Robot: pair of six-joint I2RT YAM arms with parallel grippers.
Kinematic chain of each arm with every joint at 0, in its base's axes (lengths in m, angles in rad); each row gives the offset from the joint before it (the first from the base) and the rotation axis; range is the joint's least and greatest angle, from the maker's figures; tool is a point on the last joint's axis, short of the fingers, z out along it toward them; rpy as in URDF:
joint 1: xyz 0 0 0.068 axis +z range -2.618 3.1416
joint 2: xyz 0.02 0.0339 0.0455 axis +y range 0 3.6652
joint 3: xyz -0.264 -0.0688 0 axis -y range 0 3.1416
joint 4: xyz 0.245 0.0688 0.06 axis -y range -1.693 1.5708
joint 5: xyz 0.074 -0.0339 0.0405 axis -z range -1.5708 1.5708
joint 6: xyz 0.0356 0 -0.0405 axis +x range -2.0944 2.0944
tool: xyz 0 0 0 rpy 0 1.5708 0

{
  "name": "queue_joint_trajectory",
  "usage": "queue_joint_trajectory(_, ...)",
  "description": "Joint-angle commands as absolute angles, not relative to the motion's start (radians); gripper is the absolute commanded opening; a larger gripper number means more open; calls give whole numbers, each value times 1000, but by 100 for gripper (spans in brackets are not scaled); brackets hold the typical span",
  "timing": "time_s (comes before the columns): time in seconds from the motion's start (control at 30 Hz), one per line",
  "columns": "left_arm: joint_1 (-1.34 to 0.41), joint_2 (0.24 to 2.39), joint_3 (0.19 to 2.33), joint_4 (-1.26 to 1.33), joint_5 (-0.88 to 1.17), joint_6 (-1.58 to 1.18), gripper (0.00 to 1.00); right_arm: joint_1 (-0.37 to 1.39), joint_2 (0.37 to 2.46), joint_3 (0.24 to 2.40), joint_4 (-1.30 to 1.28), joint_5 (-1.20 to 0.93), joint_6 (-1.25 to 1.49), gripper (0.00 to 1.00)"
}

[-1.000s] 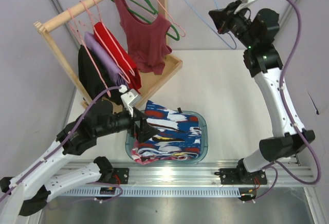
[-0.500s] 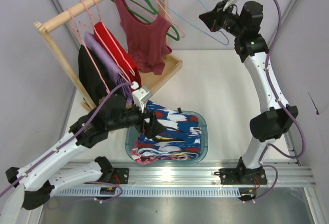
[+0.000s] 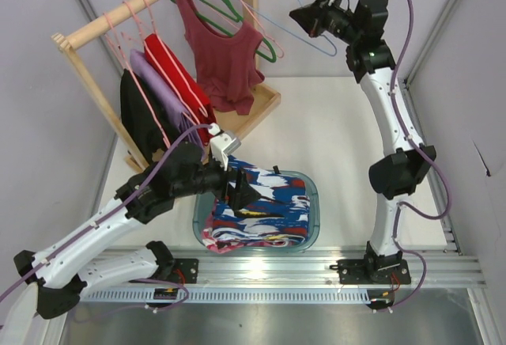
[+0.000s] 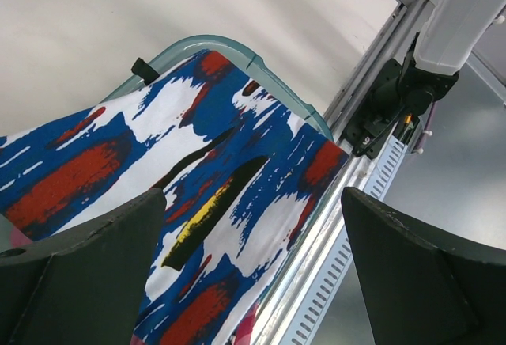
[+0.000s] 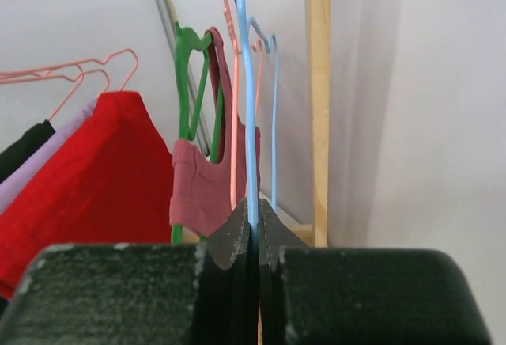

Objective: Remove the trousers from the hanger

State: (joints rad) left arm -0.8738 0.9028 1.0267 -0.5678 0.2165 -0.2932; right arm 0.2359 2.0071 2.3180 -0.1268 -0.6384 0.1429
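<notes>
The royal blue trousers [image 3: 265, 202] with white and red patches lie bunched in the teal basin [image 3: 316, 210], off the hanger. My left gripper [image 3: 241, 193] hovers over their left part, open, with nothing between its fingers. In the left wrist view the trousers [image 4: 205, 163] fill the gap between the wide-spread fingers [image 4: 87, 282]. My right gripper [image 3: 299, 14] is raised high at the back, beside the rack's right post, shut on the light-blue wire hanger [image 5: 247, 123]. In the right wrist view the right gripper [image 5: 254, 210] pinches the bare wire, which carries no cloth.
A wooden rack [image 3: 126, 9] at the back left holds pink hangers with red [image 3: 178, 76], purple and black garments. A dark-red tank top [image 3: 225, 60] hangs there on a green hanger [image 3: 225, 9]. A pink patterned garment [image 3: 237, 242] lies under the trousers. A metal rail [image 3: 277, 270] runs along the near edge.
The right arm has carried the light-blue hanger left and down, toward the rack's post. The left gripper has slid right over the basin, still open.
</notes>
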Motion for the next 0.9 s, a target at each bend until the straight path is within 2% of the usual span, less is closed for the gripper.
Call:
queue_joint_trajectory(0.0, -868, 896, 1068, -528, 219, -302, 100, 256, 2086, 2446, -46, -673, 210, 0)
queue_joint_trajectory(0.3, -867, 911, 1071, -519, 195, -302, 100, 331, 2230, 2572, 87, -568, 216, 0)
queue_joint_trajectory(0.47, -868, 908, 1071, -486, 144, -314, 100, 347, 2272, 2568, 101, -564, 235, 0)
queue_joint_trajectory(0.57, -868, 907, 1091, -453, 103, -311, 99, 344, 2231, 2527, 87, -557, 219, 0)
queue_joint_trajectory(0.87, -867, 946, 1253, -381, 20, -235, 100, 322, 1939, 2361, -33, -442, 146, 0)
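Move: The near end of the rail that matters, beside the rack's right upright, lies about 13 cm ahead of the right hand, 18 cm to its left and 18 cm above. The empty pink hanger is about 8 cm ahead and 12 cm left at the hand's height; the tank top is some 11 cm ahead, 23 cm left and 8 cm lower. From the left hand that rail spot is roughly 50 cm ahead, 4 cm left and 39 cm up; the patterned trousers lie 3 cm ahead, 7 cm right and 22 cm below. The empty blue hanger, still pinched at its bottom bar in the shut right fingers, is carried about 8 cm left and 4 cm forward beside the rack's right upright, sinking as it goes; the hand then eases back right a few centimetres, slightly back and up. Late on, the open, empty left hand rises some 7 cm and goes 3.5 cm forward, off from above the trousers, its fingers tilting up. ##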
